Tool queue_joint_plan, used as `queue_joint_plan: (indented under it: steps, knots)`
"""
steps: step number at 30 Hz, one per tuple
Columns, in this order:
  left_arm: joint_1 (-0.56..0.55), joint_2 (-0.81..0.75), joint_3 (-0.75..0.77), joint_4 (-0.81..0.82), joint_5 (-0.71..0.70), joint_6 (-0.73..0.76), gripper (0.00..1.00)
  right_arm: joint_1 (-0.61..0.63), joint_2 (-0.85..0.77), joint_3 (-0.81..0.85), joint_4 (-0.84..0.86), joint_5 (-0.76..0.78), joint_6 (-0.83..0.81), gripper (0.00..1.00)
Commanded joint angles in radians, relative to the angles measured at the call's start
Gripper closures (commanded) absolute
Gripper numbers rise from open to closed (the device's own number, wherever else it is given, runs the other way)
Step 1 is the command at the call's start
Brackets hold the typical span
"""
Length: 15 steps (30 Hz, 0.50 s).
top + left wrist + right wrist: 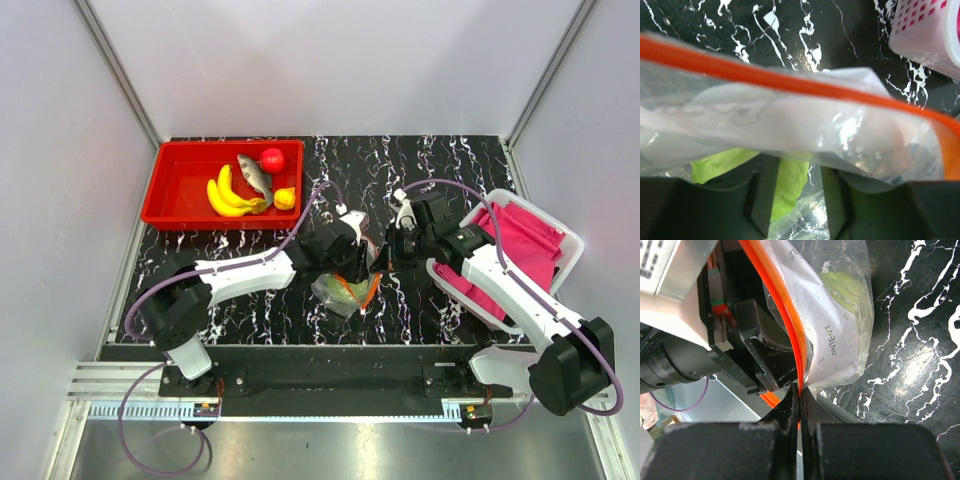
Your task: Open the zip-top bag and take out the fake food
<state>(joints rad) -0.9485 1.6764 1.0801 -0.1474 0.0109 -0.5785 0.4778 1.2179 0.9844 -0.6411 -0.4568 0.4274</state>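
The clear zip-top bag (338, 295) lies mid-table, its orange zip strip (775, 295) lifted. My right gripper (801, 390) is shut on that strip partway along it. My left gripper (796, 172) sits at the bag's mouth beneath the strip (790, 80), jaws apart. A green piece (787, 187) of fake food lies between its fingers, against the left one, with a gap to the right one. In the top view both grippers, left (362, 262) and right (388, 262), meet over the bag. A banana bunch (228, 195), fish (255, 172), red fruit (272, 158) and yellow-orange fruit (285, 198) lie in the red tray (165, 205).
A white bin (570, 235) of pink cloth stands at the right, beside the right arm; its perforated wall (930, 35) shows in the left wrist view. The red tray stands at the back left. Black marbled tabletop (440, 160) surrounds the bag.
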Motion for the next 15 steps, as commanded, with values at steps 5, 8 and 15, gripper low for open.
queue_joint_plan:
  steps: [5,8,15]
  knots:
    - [-0.004,-0.085,-0.031,-0.187,-0.043,0.025,0.76,0.004,-0.009,0.013,0.011,0.013,-0.013,1.00]
    - [-0.004,-0.131,-0.031,-0.195,-0.058,0.032,0.85,0.004,-0.003,0.020,0.014,0.017,-0.016,1.00]
    - [-0.004,-0.237,-0.020,-0.222,-0.091,0.058,1.00,0.005,-0.003,0.030,0.015,0.033,-0.019,1.00]
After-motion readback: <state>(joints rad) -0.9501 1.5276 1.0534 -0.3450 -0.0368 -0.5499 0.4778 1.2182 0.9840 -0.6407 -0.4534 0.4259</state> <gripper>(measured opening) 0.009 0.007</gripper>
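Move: The left gripper is half open in the mouth of the zip-top bag. The green food lies some 3 cm back, 3 cm left and about 5 cm below it. The bag corner pinched by the right fingers is about 4 cm to the left gripper's right, 2 cm ahead and 6 cm up. The yellow food in the red bin is around 17 cm left, 17 cm ahead. From the right hand, the green food lies 7 cm left, 5 cm back, 11 cm down. Bring the left gripper about 4 cm left, easing it back and up some 2 cm each, away from the right fingers but still between the orange rims, and shut its half-open fingers fully on the way. Draw the bag's left side along with it. Hold the right gripper still, keeping its pinch on the rim. ##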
